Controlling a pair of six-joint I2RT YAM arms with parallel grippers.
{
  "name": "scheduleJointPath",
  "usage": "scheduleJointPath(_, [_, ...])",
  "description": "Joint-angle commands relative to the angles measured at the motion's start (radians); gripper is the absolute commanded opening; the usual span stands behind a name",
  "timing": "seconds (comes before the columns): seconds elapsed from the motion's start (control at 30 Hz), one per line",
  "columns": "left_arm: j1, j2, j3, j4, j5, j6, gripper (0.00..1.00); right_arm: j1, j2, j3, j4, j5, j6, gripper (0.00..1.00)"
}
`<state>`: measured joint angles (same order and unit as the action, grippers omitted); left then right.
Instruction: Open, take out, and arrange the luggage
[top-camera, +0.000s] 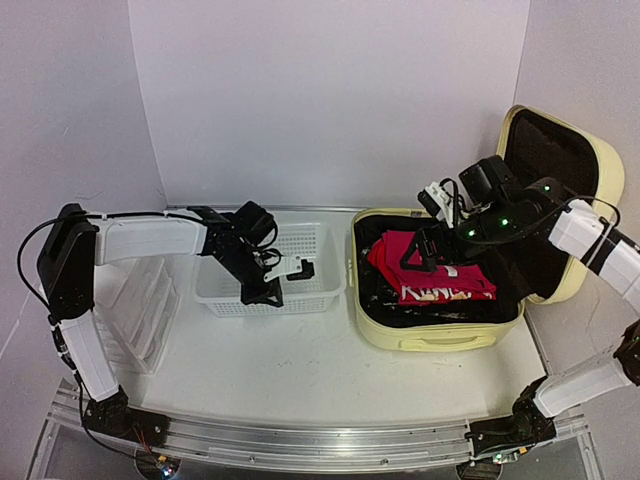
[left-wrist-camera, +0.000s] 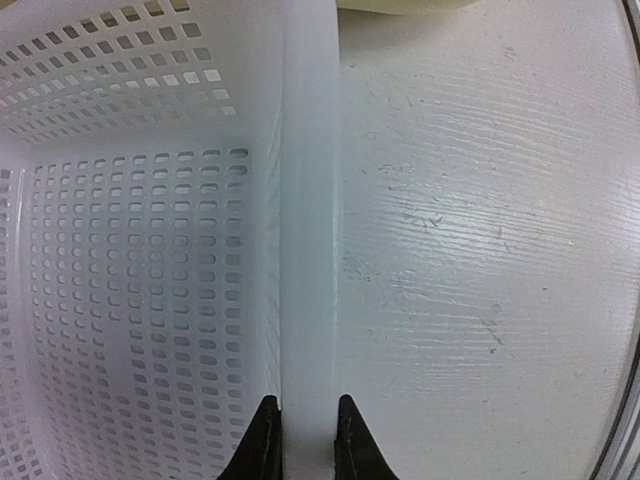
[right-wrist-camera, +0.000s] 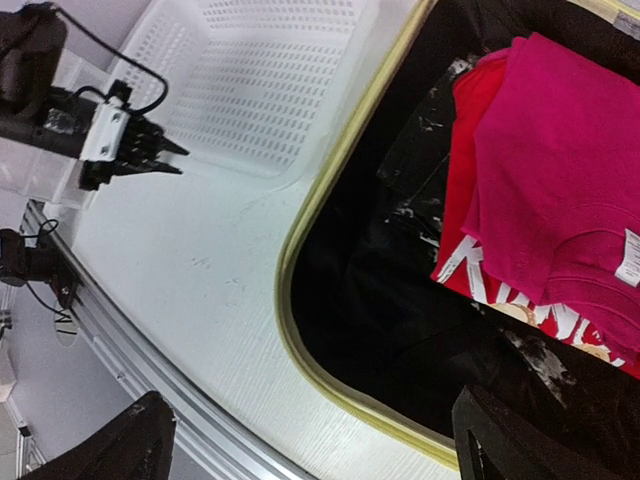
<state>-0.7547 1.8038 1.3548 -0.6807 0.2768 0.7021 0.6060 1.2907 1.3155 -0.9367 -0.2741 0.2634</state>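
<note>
The pale-yellow suitcase (top-camera: 430, 335) lies open on the right, its lid (top-camera: 590, 160) standing up against the right wall. Inside, on the black lining, lie a pink shirt (top-camera: 410, 255) and a red shirt with white letters (top-camera: 450, 290). My right gripper (top-camera: 428, 248) hovers open over the suitcase's left half, holding nothing. In the right wrist view its wide-apart gripper (right-wrist-camera: 320, 445) is above the yellow rim (right-wrist-camera: 300, 230), with the pink shirt (right-wrist-camera: 560, 160) at the upper right. My left gripper (top-camera: 265, 293) is shut on the rim of the white mesh basket (top-camera: 305, 240); the left wrist view shows the gripper (left-wrist-camera: 305, 440) clamping that wall (left-wrist-camera: 305, 250).
A white plastic drawer unit (top-camera: 140, 310) stands at the far left, beside the basket. A metal rail (top-camera: 300, 440) runs along the table's near edge. White walls close in behind and on both sides. Bare tabletop (left-wrist-camera: 480, 250) lies between basket and suitcase.
</note>
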Motion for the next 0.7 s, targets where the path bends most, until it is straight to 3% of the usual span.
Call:
scheduleJointPath(0.0, [-0.058,-0.048,-0.037,0.014,0.078,-0.029,0.09,0.006,0.065,0.052,-0.051,0.143,-0.016,0.98])
scheduleJointPath(0.13, [-0.097,-0.043,-0.060,0.057,0.087,-0.077,0.15,0.029,0.149,0.101,-0.140,0.265,-0.052,0.98])
scheduleJointPath(0.23, [-0.106,-0.043,-0.058,0.072,0.078,-0.110,0.34,0.063,0.222,0.153,-0.198,0.375,-0.110,0.98])
scheduleJointPath(0.3, [-0.105,-0.065,-0.061,0.073,0.074,-0.137,0.41,0.071,0.267,0.197,-0.244,0.438,-0.140,0.98])
scheduleJointPath(0.6, [-0.097,-0.374,-0.114,0.131,0.021,-0.272,0.68,0.075,0.438,0.329,-0.331,0.616,-0.211,0.98])
scheduleJointPath(0.67, [-0.096,-0.451,-0.112,0.149,-0.012,-0.328,0.84,0.076,0.471,0.345,-0.331,0.624,-0.210,0.98])
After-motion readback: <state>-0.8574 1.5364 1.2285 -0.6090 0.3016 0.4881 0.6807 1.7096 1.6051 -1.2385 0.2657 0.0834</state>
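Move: The left gripper already pinches the basket's near rim; the basket's middle is about 10 cm ahead, 1 cm right and 4 cm below. The white drawers stand some 34 cm left, level fore and aft; the suitcase's bottom shell lies roughly 38 cm right, 9 cm ahead. From the empty right gripper the folded shirts are about 12 cm ahead, 6 cm right and 19 cm below, the basket some 33 cm left and 12 cm ahead. Draw the basket by its near rim about 5 cm back towards the robot with the left gripper, easing slightly right; open the fingers as that pull ends, then lift clear 7 cm. Meanwhile lower the open right gripper towards the shirts, going down, forward and a little right, and swing its fingers some 40 degrees from leaning left to nearly straight down. ##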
